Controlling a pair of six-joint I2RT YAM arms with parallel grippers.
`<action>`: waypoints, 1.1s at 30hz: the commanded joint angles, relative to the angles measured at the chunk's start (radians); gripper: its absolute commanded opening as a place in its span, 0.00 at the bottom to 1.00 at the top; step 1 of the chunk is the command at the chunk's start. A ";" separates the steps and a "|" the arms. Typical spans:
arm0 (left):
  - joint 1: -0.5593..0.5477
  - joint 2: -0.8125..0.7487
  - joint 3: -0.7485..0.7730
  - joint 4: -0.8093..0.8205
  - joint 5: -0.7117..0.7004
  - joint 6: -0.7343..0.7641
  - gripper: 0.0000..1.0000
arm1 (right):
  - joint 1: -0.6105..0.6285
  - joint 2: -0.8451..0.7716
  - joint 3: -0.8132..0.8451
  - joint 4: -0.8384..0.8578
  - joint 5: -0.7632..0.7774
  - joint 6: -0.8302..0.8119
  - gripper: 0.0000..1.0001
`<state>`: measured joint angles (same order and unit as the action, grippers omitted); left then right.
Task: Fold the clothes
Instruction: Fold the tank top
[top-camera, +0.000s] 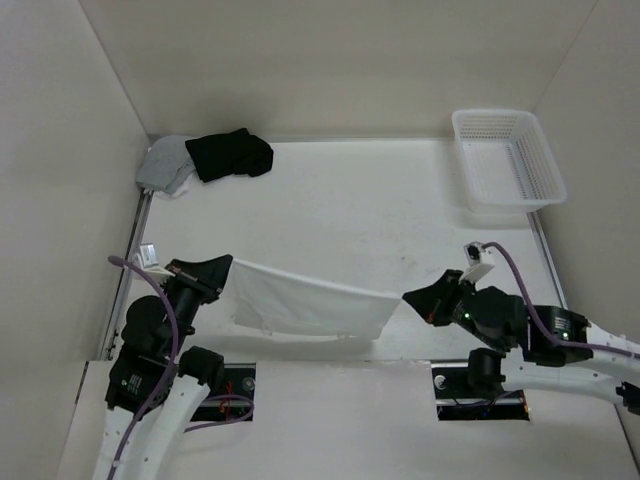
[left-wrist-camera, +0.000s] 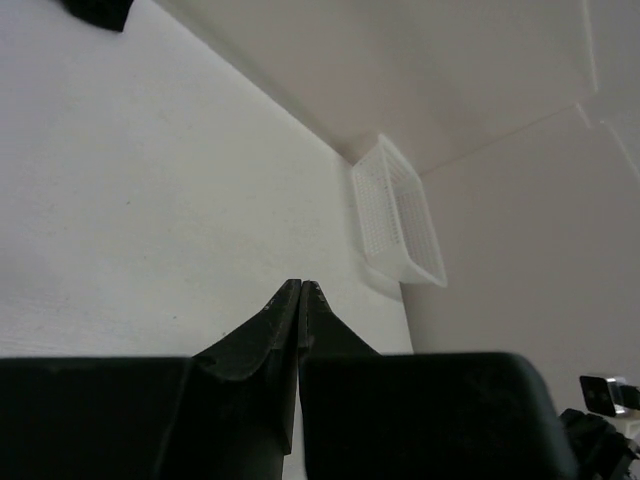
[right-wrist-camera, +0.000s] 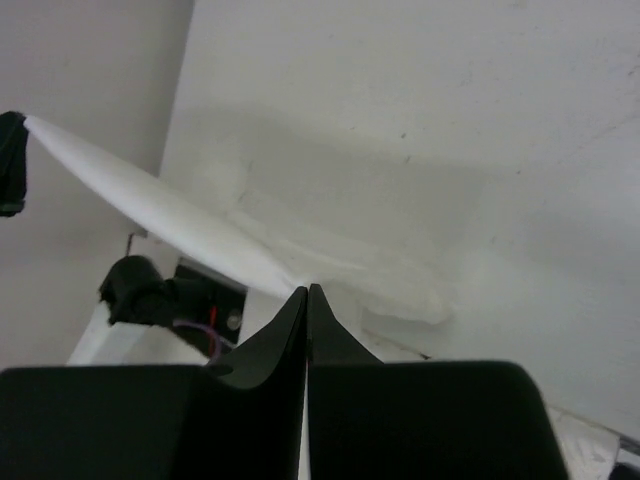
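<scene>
The clothes (top-camera: 305, 305), a white thin top, hang stretched in a band between my two grippers above the near part of the table. My left gripper (top-camera: 228, 266) is shut on the top's left corner. In the left wrist view the jaws (left-wrist-camera: 300, 284) are pressed together and the cloth itself does not show. My right gripper (top-camera: 405, 298) is shut on the right corner. In the right wrist view the fabric (right-wrist-camera: 170, 215) runs taut from its closed tips (right-wrist-camera: 307, 289) up to the left, with the lower part sagging onto the table.
A black garment (top-camera: 230, 153) and a grey garment (top-camera: 165, 165) lie bunched in the far left corner. A white mesh basket (top-camera: 505, 160) stands at the far right against the wall, also in the left wrist view as the basket (left-wrist-camera: 400, 215). Walls enclose the table.
</scene>
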<state>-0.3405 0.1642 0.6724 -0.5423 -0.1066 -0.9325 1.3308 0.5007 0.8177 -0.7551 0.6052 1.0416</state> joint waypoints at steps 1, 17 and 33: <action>0.016 0.067 -0.060 -0.052 -0.012 0.017 0.00 | -0.116 0.094 -0.032 0.061 -0.011 -0.081 0.03; 0.103 1.000 -0.087 0.792 -0.038 0.064 0.01 | -0.920 0.895 0.003 0.838 -0.642 -0.368 0.02; 0.113 0.829 -0.312 0.840 0.042 0.024 0.02 | -0.925 0.780 -0.173 0.873 -0.608 -0.358 0.03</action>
<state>-0.2230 1.0843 0.4286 0.2832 -0.0921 -0.8948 0.4000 1.3304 0.6933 0.0593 -0.0223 0.6777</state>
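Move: I already hold the tank top's hem by its two corners, fingers shut, and it hangs between my hands, its middle about 16 cm right of my left hand, 3 cm nearer and 13 cm lower. Its landing patch of bare table is some 17 cm ahead, 16 cm right and 29 cm below that hand; from my right hand the patch is 23 cm ahead, 14 cm left and 25 cm below. The black cloth is 43 cm ahead and 8 cm left of my left hand. I swing both hands forward and down together, out over the bare table, keeping both hem corners pinched: my left some 20 cm out and 20 cm down as it tips its fingers down about 30 degrees, my right about 25 cm out and 17 cm down, turning a little clockwise. Near full reach I lift both by around 4 cm, then draw them back about 3 cm towards me. ##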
